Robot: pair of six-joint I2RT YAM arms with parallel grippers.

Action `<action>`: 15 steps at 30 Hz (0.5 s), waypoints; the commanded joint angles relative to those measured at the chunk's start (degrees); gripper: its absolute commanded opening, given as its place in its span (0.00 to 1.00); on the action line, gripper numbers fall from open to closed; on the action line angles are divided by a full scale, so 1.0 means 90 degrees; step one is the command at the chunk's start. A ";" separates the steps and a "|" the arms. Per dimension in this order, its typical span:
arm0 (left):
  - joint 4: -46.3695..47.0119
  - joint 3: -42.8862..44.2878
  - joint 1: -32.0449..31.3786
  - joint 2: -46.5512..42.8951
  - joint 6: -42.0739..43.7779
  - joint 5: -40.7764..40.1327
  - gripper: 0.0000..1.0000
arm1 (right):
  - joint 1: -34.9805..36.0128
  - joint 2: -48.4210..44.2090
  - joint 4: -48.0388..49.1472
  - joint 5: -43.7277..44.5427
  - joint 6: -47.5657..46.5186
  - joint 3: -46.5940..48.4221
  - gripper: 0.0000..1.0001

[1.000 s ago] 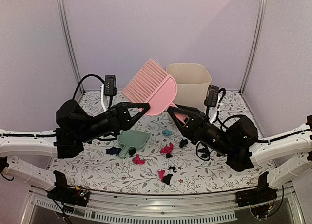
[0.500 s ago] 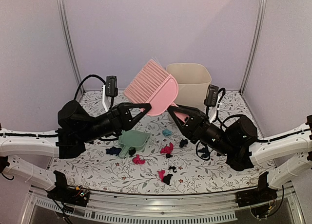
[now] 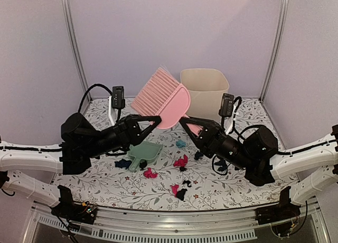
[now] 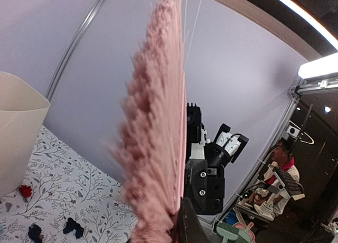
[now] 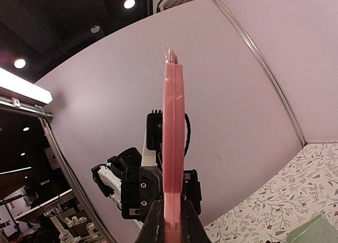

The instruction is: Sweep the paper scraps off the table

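Observation:
A pink brush [image 3: 163, 97] hangs in the air over the table [image 3: 95, 174], bristles up and to the left. My left gripper [image 3: 157, 118] is shut on its lower left edge, and the bristles [image 4: 156, 121] stand up the middle of the left wrist view. My right gripper [image 3: 186, 121] is shut on the brush's pink handle [image 5: 173, 148], one finger on each side. Paper scraps lie on the tabletop: magenta [image 3: 181, 161], navy [image 3: 123, 163], teal [image 3: 180, 143] and black [image 3: 182, 194] wads. A mint-green dustpan [image 3: 143, 153] rests below the left gripper.
A beige bin [image 3: 206, 90] stands at the back, behind the brush, with a red scrap [image 4: 25, 190] near its foot. Metal posts rise at the back corners, and a metal rail [image 3: 169, 222] runs along the near edge.
My right gripper has closed onto the brush handle. The brush and both grippers have shifted slightly down. The left gripper's hold is unchanged.

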 commanded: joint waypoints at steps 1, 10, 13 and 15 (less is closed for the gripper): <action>-0.0258 -0.0210 -0.0074 -0.0209 0.0039 -0.0407 0.06 | -0.0038 0.0026 0.0032 -0.0017 -0.0210 0.0111 0.00; -0.1232 -0.0329 -0.0067 -0.0852 0.0335 -0.1036 0.78 | -0.0038 -0.0170 -0.0574 0.0400 -0.0147 -0.0052 0.00; -0.1794 -0.0361 -0.0063 -0.1177 0.0492 -0.1367 0.94 | -0.0038 -0.0321 -0.1061 0.0653 -0.0174 -0.0053 0.00; -0.2270 -0.0436 -0.0063 -0.1464 0.0622 -0.1667 0.97 | -0.0038 -0.0474 -0.1554 0.0898 -0.0183 -0.0051 0.00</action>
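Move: The brush hangs in the air between the hands, its middle about 4 cm to the left hand's right and 3 cm above, 1 cm ahead. From the left hand the green dustpan lies some 15 cm ahead, 11 cm left and 37 cm below, with a pink scrap 11 cm nearer and 3 cm to the right of it. The right hand has the middle pink scrap about 11 cm ahead, level sideways, 36 cm below; a dark scrap is 9 cm right and 3 cm farther than that. The left fingers let go of the corner of the brush head, spreading from nearly shut to almost wide open as the hand backs off about 3 cm to the left, sinking and edging forward a little and turning some 10 degrees counter-clockwise. The right keeps its pinch on the handle, lowering the brush about 2.5 cm and easing slightly forward while its fingertips tip down a few degrees. ##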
